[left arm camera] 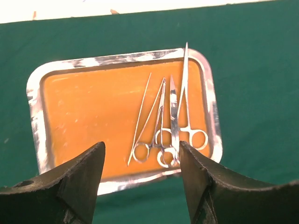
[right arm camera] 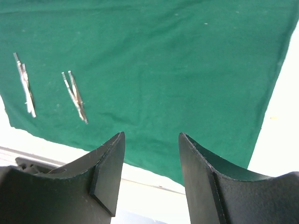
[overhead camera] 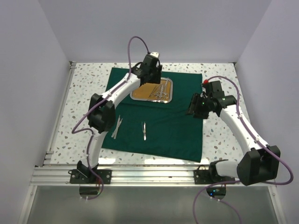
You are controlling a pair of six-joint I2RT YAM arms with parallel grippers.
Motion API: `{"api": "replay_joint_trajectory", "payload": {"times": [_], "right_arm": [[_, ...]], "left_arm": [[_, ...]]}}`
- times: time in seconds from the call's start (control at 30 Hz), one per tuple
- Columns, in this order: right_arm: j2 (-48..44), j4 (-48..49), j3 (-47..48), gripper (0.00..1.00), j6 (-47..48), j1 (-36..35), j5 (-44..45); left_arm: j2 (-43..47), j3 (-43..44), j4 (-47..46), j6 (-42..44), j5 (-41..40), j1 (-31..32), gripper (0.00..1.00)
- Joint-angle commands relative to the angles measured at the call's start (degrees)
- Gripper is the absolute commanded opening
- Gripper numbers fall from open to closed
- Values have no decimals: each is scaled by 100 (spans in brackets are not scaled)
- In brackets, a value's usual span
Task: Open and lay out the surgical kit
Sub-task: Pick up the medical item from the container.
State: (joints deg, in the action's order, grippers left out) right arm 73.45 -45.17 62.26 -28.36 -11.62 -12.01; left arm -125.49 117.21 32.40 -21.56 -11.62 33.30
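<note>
The dark green cloth [overhead camera: 177, 126] lies spread flat on the table. On its far part sits the steel tray [overhead camera: 132, 96] with an orange floor. Ring-handled scissors and forceps [left arm camera: 170, 135] lie bunched in the tray's right half. Two tweezers [overhead camera: 117, 127] [overhead camera: 144, 131] lie apart on the cloth nearer the front, and the right wrist view also shows these tweezers [right arm camera: 24, 84] [right arm camera: 74, 96]. My left gripper [overhead camera: 147, 79] [left arm camera: 142, 154] hovers open above the tray's near rim [left arm camera: 121, 184], holding nothing. My right gripper [overhead camera: 191, 110] [right arm camera: 152, 140] hangs open and empty over the cloth's right part.
The cloth rests on a speckled white tabletop [overhead camera: 88, 88] enclosed by white walls. An aluminium rail [overhead camera: 149, 175] with both arm bases runs along the front. The cloth's right edge [right arm camera: 273, 93] meets bare table.
</note>
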Motion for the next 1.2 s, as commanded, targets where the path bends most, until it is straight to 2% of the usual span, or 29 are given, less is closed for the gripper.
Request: {"api": "replay_joint_trajectory", "payload": {"times": [0.0,0.13,0.37,0.57,0.73,0.9,1.0,1.03,1.1,1.13,1.17], "right_arm": [[38,-141,251,54,-38,-16,295],[231,-334,471,54,50,-16,506],[591,-502,708,53,111,1,595],[829,-563,919,54,173,-7,638],[952,-607,990,53,199,-7,621],[969,-607,981,53,234,-7,621],[978,-633,999,53,278,-7,639],[978,-642,999,53,304,-7,665],[978,-660,999,53,331,-7,674],[987,-660,1007,53,348,-7,682],[987,-669,1007,53,366,-7,682]], "left_arm": [[-571,733,-14,531,475,-77,68],[-950,830,-164,477,827,-402,67],[-1451,865,-313,565,968,-509,66],[-1531,664,-541,644,1109,-509,65],[-1250,23,-963,662,1127,-500,64],[-1600,380,-596,662,908,-500,61],[-1786,452,-489,653,819,-500,51],[-1829,443,-489,645,810,-500,41],[-1865,400,-481,653,784,-491,29],[-1874,382,-481,697,766,-465,19],[-1865,364,-498,758,757,-439,16]]}}
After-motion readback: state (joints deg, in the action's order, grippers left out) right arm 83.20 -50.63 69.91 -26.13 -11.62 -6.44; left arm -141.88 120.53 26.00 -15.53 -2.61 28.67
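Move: The long thin tweezers in the tray lie some 13 cm below the left hand, about 3 cm ahead and 1 cm to its right. The slim clamp is about 3 cm right of the tweezers and level with them; the scissors are some 6 cm right of them, also level, and the long clamp 8 cm right and 2 cm farther out. From the right hand the tweezers are some 25 cm ahead, 21 cm left and 13 cm down. The left hand sinks about 13 cm into the tray, quickly at first and then easing, while going some 4 cm forward and tipping its fingers roughly 8 degrees more steeply down, until the open fingertips straddle the long thin tweezers near their middle. There it stays almost in place and closes from about two thirds open to nearly shut, pinching the two legs of the tweezers together between the tips, while the empty right hand drifts only 2 to 3 cm forward, right and down. ##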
